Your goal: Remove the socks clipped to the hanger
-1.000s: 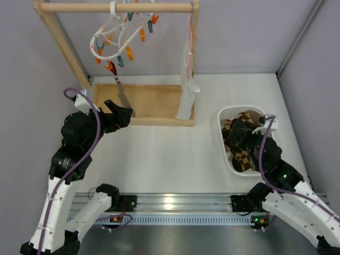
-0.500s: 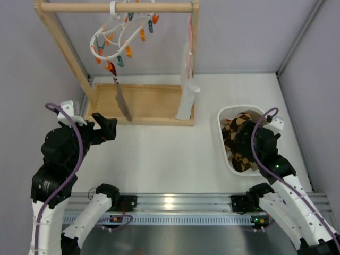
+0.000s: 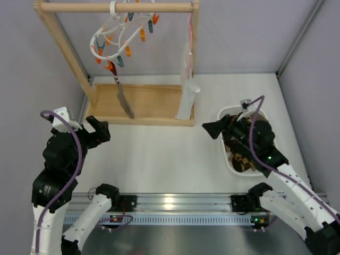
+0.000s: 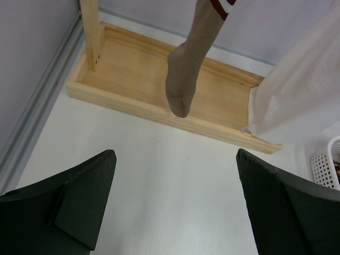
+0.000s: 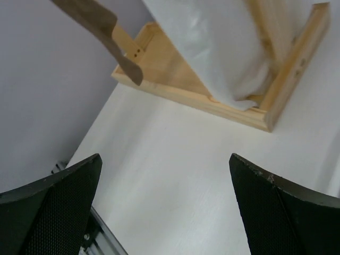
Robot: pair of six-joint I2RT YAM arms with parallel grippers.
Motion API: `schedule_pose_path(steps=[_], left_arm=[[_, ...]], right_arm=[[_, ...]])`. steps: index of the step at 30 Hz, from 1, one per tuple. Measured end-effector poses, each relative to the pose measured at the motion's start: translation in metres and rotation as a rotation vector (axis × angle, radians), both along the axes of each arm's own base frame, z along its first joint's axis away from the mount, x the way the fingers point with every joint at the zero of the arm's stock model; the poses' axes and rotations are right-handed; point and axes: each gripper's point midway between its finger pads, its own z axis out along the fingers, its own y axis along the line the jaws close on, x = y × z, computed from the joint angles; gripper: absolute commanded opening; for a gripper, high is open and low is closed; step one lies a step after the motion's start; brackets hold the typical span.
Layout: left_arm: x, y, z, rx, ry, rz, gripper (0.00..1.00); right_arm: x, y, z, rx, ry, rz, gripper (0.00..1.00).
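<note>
One brown sock with a striped cuff hangs from an orange clip on the white ring hanger, which hooks over the wooden rail. Its toe dangles over the wooden base in the left wrist view and shows at the top left of the right wrist view. Several checked and dark socks lie in the white basket. My left gripper is open and empty, near and left of the sock. My right gripper is open and empty, pointing left beside the basket.
The wooden rail frame stands at the back with a tray-like base. A white cloth with a pink strap hangs at its right post. The basket's corner shows at the right of the left wrist view. Grey walls close in both sides.
My left arm has drawn back from the hanging sock toward the near left. My right gripper has opened, left the basket and swung left over the table.
</note>
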Motion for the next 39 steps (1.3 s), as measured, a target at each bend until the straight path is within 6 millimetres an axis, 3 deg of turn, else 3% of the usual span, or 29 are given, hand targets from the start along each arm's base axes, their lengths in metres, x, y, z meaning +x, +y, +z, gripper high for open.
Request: schedule_pose_path(steps=[5,9,13,19,24,26,28,30,34,39], left_arm=[[-0.011,0.025,-0.008,-0.007,-0.041,0.132,0.98],[-0.020,0.042,-0.027,-0.015,-0.055,0.223,0.98],[-0.021,0.051,-0.043,-0.013,-0.057,0.282,0.98],[-0.015,0.053,-0.063,-0.010,-0.046,0.312,0.98],[-0.012,0.050,-0.069,-0.017,-0.039,0.305,0.98],[-0.012,0.049,-0.070,-0.020,-0.039,0.304,0.98],[-0.011,0.049,-0.069,-0.021,-0.040,0.303,0.98],[-0.011,0.049,-0.069,-0.022,-0.042,0.303,0.98],[-0.007,0.047,-0.069,-0.019,-0.034,0.298,0.98],[-0.004,0.045,-0.070,-0.017,-0.028,0.292,0.98]], right_arm=[[-0.035,0.100,-0.012,-0.073,-0.018,0.319,0.99],[-0.047,0.170,0.003,-0.128,-0.111,0.441,0.99],[-0.016,0.231,0.019,-0.167,-0.200,0.377,0.98],[0.052,0.300,-0.007,-0.268,-0.229,0.242,0.95],[0.092,0.332,-0.055,-0.365,-0.218,0.160,0.85],[0.104,0.342,-0.074,-0.410,-0.224,0.145,0.75],[0.112,0.351,-0.084,-0.429,-0.235,0.137,0.62],[0.120,0.361,-0.090,-0.440,-0.253,0.135,0.61],[0.130,0.376,-0.091,-0.437,-0.294,0.129,0.49],[0.137,0.385,-0.088,-0.427,-0.330,0.123,0.06]])
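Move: The last hanging sock's middle lies from the right gripper about 38 cm to the left, 14 cm ahead and 4 cm below. The hanger's centre is some 9 cm beyond that sock, 4 cm to its right and 15 cm above it; the white bag hangs about 25 cm to the sock's right and 3 cm farther out. From the left gripper the sock is roughly 18 cm ahead, 12 cm to the right and 6 cm below. Swing the open right gripper about 38 cm left, easing slightly back at first, then forward and down some 10 cm past the front of the white bag, rolling its left side down about 30 degrees. Close the fingers on the foot of the hanging sock. Draw the open left gripper down and left, away from the sock, turning it counter-clockwise. ##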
